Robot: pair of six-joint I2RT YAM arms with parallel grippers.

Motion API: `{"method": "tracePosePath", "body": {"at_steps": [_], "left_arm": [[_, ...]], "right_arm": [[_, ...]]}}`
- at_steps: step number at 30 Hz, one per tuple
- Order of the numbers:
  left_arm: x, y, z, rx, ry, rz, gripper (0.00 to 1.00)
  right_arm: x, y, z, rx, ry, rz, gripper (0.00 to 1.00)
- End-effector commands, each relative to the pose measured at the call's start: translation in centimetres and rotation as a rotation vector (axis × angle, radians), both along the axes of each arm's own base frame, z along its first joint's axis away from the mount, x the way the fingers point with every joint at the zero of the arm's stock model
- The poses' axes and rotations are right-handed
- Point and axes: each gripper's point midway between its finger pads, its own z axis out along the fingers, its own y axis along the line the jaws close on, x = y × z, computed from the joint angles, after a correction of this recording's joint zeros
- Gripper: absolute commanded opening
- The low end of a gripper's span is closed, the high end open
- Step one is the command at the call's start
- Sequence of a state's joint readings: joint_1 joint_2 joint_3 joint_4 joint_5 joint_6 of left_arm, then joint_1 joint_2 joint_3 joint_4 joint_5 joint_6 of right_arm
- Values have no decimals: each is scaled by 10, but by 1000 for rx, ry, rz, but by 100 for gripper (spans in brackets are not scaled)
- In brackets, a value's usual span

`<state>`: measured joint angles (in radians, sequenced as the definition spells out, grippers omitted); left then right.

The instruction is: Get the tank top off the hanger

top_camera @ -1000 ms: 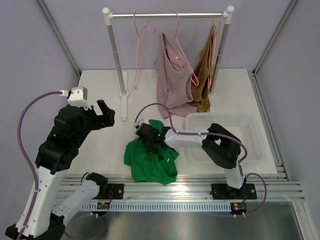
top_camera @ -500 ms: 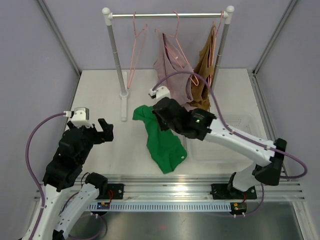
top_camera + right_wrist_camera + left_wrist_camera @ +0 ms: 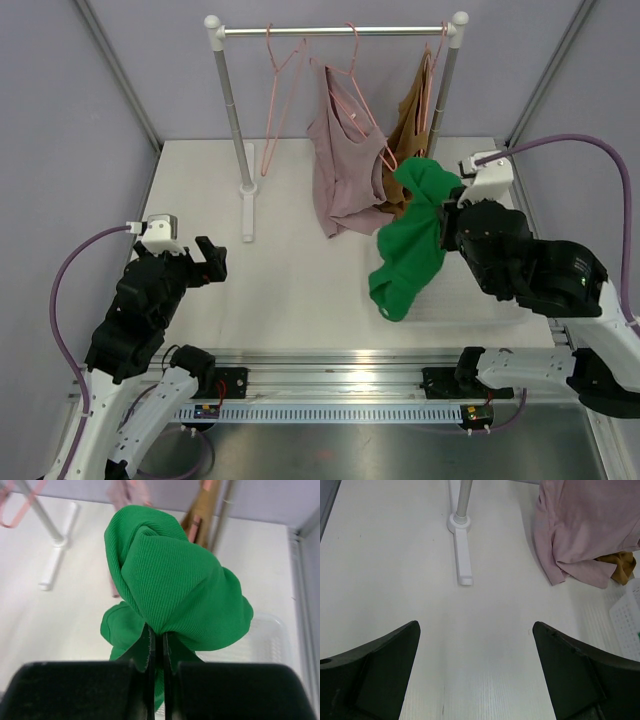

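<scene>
The green tank top (image 3: pixel 410 240) hangs bunched in the air at the right, off any hanger, its lower end dangling near the table. My right gripper (image 3: pixel 158 637) is shut on a fold of the green tank top (image 3: pixel 175 580); in the top view the cloth hangs beside its black fingers. An empty pink hanger (image 3: pixel 275 90) hangs on the rail (image 3: pixel 335 31). At the table's left side my left gripper (image 3: pixel 205 258) stands open and apart from everything. Nothing lies between its fingers (image 3: pixel 390 650) in the left wrist view.
A pink top (image 3: pixel 345 165) on a pink hanger and a brown garment (image 3: pixel 410 140) hang on the rail, close behind the green cloth. The rack's left post (image 3: pixel 232 110) and foot (image 3: pixel 462 555) stand at centre-left. A white basket (image 3: pixel 272 640) sits below the right gripper.
My right arm has swung from the table's middle to the right, lifting the green tank top off the table. The left arm drew back and lower, then held still.
</scene>
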<state>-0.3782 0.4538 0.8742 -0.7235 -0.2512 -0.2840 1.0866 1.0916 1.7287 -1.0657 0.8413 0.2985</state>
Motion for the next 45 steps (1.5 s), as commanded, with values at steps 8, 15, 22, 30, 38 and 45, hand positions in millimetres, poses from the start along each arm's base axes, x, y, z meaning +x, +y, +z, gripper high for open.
{"method": "tracePosePath", "body": {"at_steps": [8,15,22,30,38,45], "left_arm": [[8,-2,15,-37,-42,16,99],[8,-14,17,-79,-18,-25,99],[3,-37,72,-185,-69,-134,99],[11,-91,163,-393,-181,-361,99],[66,-147,208,-348,-155,-343,99],[141,-222,212,-252,-122,-261,99]], "right_arm": [[11,-85,-150,-115,219,-409,0],[24,-76,-194,-97,307,-438,6],[29,-73,-193,-127,339,-454,99],[25,-76,-142,-16,217,-391,100],[7,-52,-120,227,136,-182,99],[-15,-40,-104,370,117,-51,100]]}}
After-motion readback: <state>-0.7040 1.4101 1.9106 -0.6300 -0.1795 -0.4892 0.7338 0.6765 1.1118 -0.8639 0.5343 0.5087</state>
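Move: The right hand holds the green tank top; the white basket lies about 8 cm to its right, 5 cm ahead and some 37 cm below. The brown tank top hangs about 24 cm ahead and 3 cm left of this hand. For the empty left hand, the pink tank top hangs roughly 25 cm ahead and 27 cm to the right, near its height, with an empty hanger 25 cm ahead and 15 cm right. The right hand lowers the green tank top some 20 cm, going about 8 cm right over the basket as it turns clockwise and tips its fingers down, then opens wide to let go and backs up about 10 cm. Meanwhile the open left hand waits, then swings right, up (about 20 cm each) and forward towards the pink tank top, turning clockwise some 20 degrees. ##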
